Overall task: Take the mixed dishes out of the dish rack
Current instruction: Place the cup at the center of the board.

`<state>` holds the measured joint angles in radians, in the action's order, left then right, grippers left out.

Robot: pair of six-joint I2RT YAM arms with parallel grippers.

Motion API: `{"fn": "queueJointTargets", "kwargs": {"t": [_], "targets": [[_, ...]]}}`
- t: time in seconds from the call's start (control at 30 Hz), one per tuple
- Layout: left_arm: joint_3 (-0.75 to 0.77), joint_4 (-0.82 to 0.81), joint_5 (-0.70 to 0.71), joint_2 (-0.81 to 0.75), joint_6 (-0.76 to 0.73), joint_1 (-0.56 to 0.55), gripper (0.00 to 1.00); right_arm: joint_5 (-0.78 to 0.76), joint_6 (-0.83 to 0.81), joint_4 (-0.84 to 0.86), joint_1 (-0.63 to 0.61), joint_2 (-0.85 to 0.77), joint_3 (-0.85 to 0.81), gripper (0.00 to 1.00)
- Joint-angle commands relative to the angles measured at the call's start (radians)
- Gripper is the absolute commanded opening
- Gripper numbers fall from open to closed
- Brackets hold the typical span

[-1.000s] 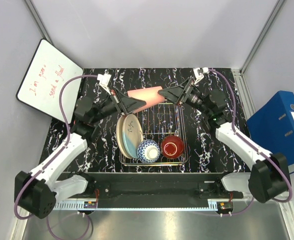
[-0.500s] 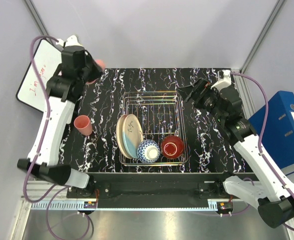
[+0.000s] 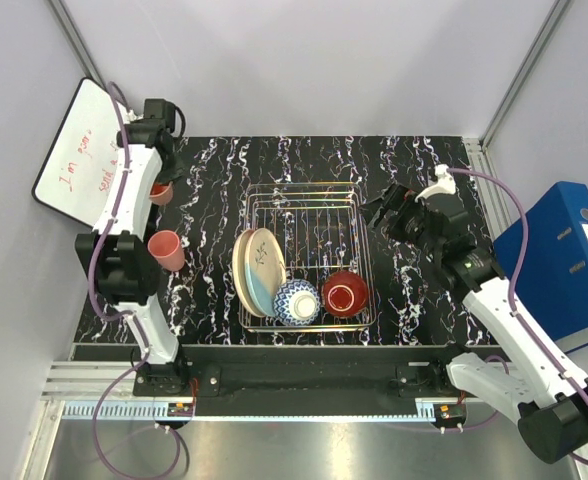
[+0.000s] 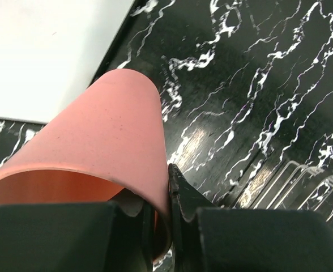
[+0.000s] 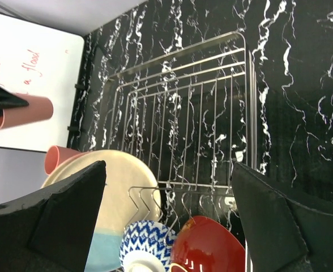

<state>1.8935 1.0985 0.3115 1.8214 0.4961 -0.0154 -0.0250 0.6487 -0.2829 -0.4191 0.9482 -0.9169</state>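
Observation:
My left gripper (image 3: 158,180) is shut on the rim wall of a salmon-pink cup (image 3: 161,194), held low over the back left of the table beside the whiteboard. In the left wrist view, one finger is inside the cup (image 4: 107,141) and one outside. A second pink cup (image 3: 166,250) stands on the table left of the dish rack (image 3: 309,195). The rack holds two cream plates (image 3: 254,268) on edge, a blue-white bowl (image 3: 297,301) and a red bowl (image 3: 345,293). My right gripper (image 3: 379,207) is open and empty above the rack's right back corner, looking down on the dishes (image 5: 203,249).
A whiteboard (image 3: 89,160) leans at the back left, close to the held cup. A blue binder (image 3: 564,255) lies off the table's right edge. The back half of the rack (image 5: 183,113) holds no dishes.
A second ago both grippers met at the pink cup above the rack's back. The left arm carried it to the back left and lowered it. The right arm drew back to the right.

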Motion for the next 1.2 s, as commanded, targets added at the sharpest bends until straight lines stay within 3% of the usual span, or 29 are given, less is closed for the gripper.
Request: {"fn": "queueJointTargets", "kwargs": {"t": [0.0, 0.33, 0.6, 0.87, 0.97, 1.17], "targets": [[0.102, -0.028, -0.008, 0.093, -0.047, -0.006, 0.00, -0.001, -0.014, 0.031, -0.001, -0.011, 0.029, 1.00], [0.066, -0.038, -0.066, 0.226, -0.042, 0.014, 0.00, -0.030, -0.040, 0.036, 0.000, 0.041, 0.043, 1.00], [-0.026, -0.100, -0.164, 0.266, -0.027, 0.069, 0.00, -0.018, -0.049, 0.048, 0.000, 0.084, 0.035, 1.00], [-0.083, -0.111, -0.152, 0.262, -0.030, 0.081, 0.00, -0.021, -0.038, 0.056, 0.000, 0.110, 0.032, 1.00], [-0.096, -0.114, -0.141, 0.251, -0.031, 0.088, 0.09, -0.009, -0.031, 0.067, 0.000, 0.115, 0.036, 1.00], [-0.077, -0.109, -0.140, 0.213, -0.025, 0.098, 0.46, -0.004, -0.034, 0.067, -0.001, 0.115, 0.035, 1.00]]}}
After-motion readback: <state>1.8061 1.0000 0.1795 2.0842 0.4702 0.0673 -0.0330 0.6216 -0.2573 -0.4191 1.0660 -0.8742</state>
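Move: The left hand holds the second pink cup by its rim, high over its landing spot on the black marble board, about 3 cm to the left, level fore and aft and some 20 cm below. The first cup stands roughly 10 cm back of the hand and 2 cm left; the dish rack's middle lies about 31 cm right and 10 cm back. From the right hand, the spot is around 50 cm left, 8 cm ahead and 26 cm below. Left hand lowers the pinched cup about 13 cm onto the marble, then starts opening; right hand sinks 5 cm. ##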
